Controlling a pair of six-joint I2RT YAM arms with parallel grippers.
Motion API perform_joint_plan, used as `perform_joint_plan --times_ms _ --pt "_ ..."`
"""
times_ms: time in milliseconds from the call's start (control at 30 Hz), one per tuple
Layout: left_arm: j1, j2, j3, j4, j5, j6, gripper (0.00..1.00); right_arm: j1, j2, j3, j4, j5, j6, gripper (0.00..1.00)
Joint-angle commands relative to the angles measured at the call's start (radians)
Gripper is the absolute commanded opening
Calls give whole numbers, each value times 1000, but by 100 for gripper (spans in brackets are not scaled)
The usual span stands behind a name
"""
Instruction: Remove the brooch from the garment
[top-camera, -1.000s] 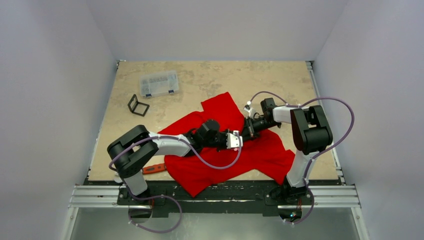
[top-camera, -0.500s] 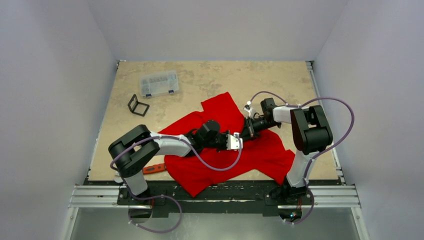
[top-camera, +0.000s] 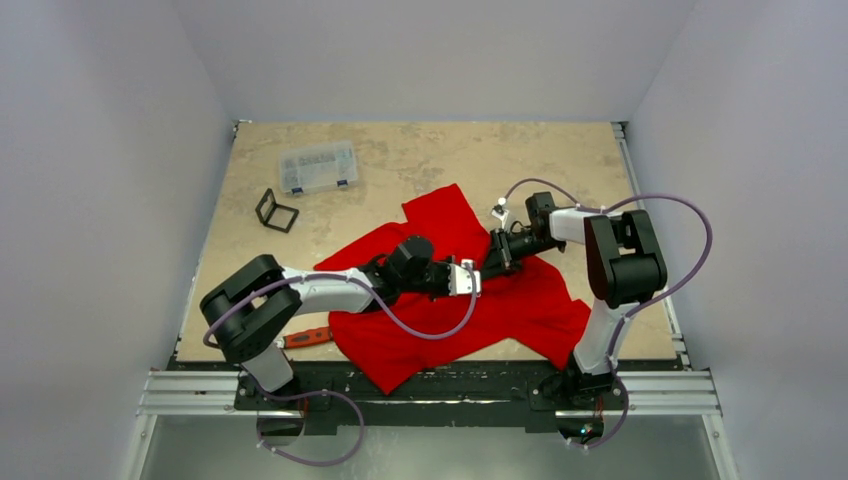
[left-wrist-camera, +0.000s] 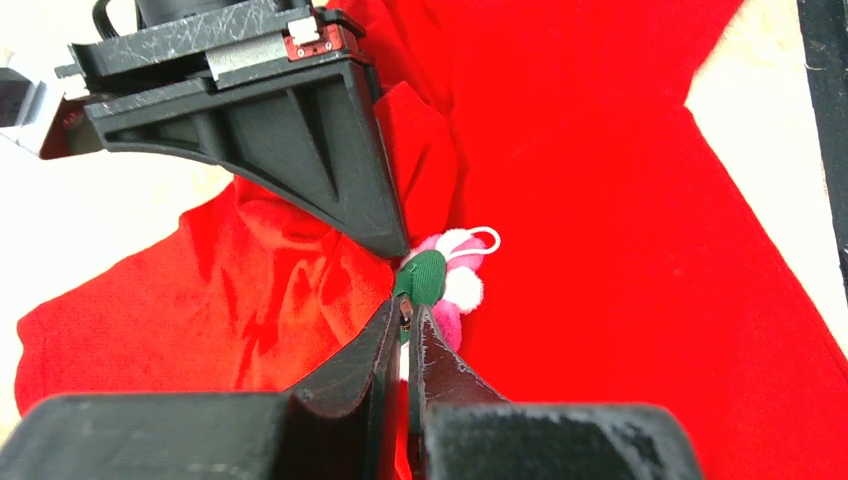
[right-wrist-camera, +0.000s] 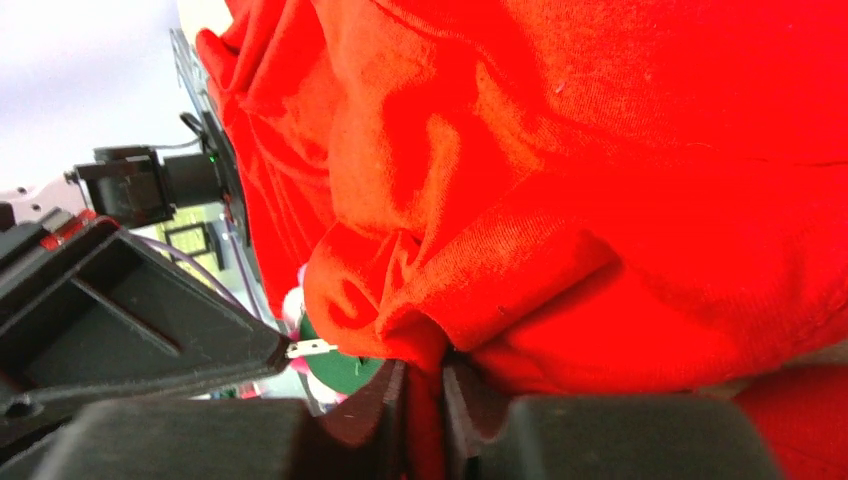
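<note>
The garment (top-camera: 520, 305), a bright red T-shirt, lies crumpled across the table's near middle. In the left wrist view the brooch (left-wrist-camera: 452, 272) stands off the cloth, with pink and white petals and a green backing. My left gripper (left-wrist-camera: 408, 300) is shut on the brooch at that backing. In the right wrist view, its metal pin (right-wrist-camera: 312, 348) pokes out beside the green backing (right-wrist-camera: 340, 368). My right gripper (right-wrist-camera: 425, 378) pinches a raised fold of the garment (right-wrist-camera: 600, 200) right beside the brooch. In the top view the left gripper (top-camera: 472, 279) and right gripper (top-camera: 492, 266) meet tip to tip over the shirt, hiding the brooch.
A clear plastic box (top-camera: 318, 166) sits at the back left, with a small black frame (top-camera: 276, 210) in front of it. A red-handled wrench (top-camera: 305, 337) lies by the left arm's base. The tan table (top-camera: 420, 150) ends at metal rails near the arm bases.
My left gripper has closed onto the brooch, and the left arm's elbow has swung left. The right gripper's jaws have eased slightly on the cloth; it has shifted slightly away.
</note>
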Motion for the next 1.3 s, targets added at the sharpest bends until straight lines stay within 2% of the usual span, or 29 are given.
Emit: perform_joint_plan --times_ms 0,100,133,300,433,533,767,1100,1267 --pt "8 -62 -26 25 44 -28 0 -17 7 47 -31 28 -91 30" --pt "18 -79 -39 29 74 -16 0 -35 -50 45 -72 -9 -176 54" --pt "20 -87 -47 35 85 -2 0 -47 -70 43 -75 -31 -205 59" --pt "21 -107 -72 71 136 91 0 -54 -95 123 -207 -78 -404 76" --pt "20 -117 -90 80 194 217 0 -53 -12 254 -479 -172 -661 95" --pt "15 -138 -136 124 222 329 0 -39 49 330 -640 -194 -826 99" --pt "15 -178 -235 167 296 595 0 43 193 451 -861 -226 -1047 99" --pt "16 -160 -305 290 305 754 0 126 279 443 -865 -294 -1077 99" --pt "27 -125 -307 362 293 791 0 139 305 425 -865 -308 -1078 94"
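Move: The brooch is already pinched in the left hand's shut fingertips, its middle about 1 cm to the right of that hand point and level with it. From the right hand it lies some 3 cm back and 2 cm to the left, at about the same height; the gathered garment fold is right at the right fingertips. The garment's far flap lies about 17 cm ahead and 8 cm left of the left hand, some 7 cm lower. Keeping its shut pinch on the brooch, the left hand draws it about 5 cm back towards the base and to the left, rolling some 45 degrees about its own fingers, clockwise as seen looking along them. The right hand spreads its barely parted fingers wide to let go of the garment fold, rises about 6 cm, then comes back and left and sinks a little after the left hand, turning some 30 degrees counter-clockwise and staying open around the cloth. ##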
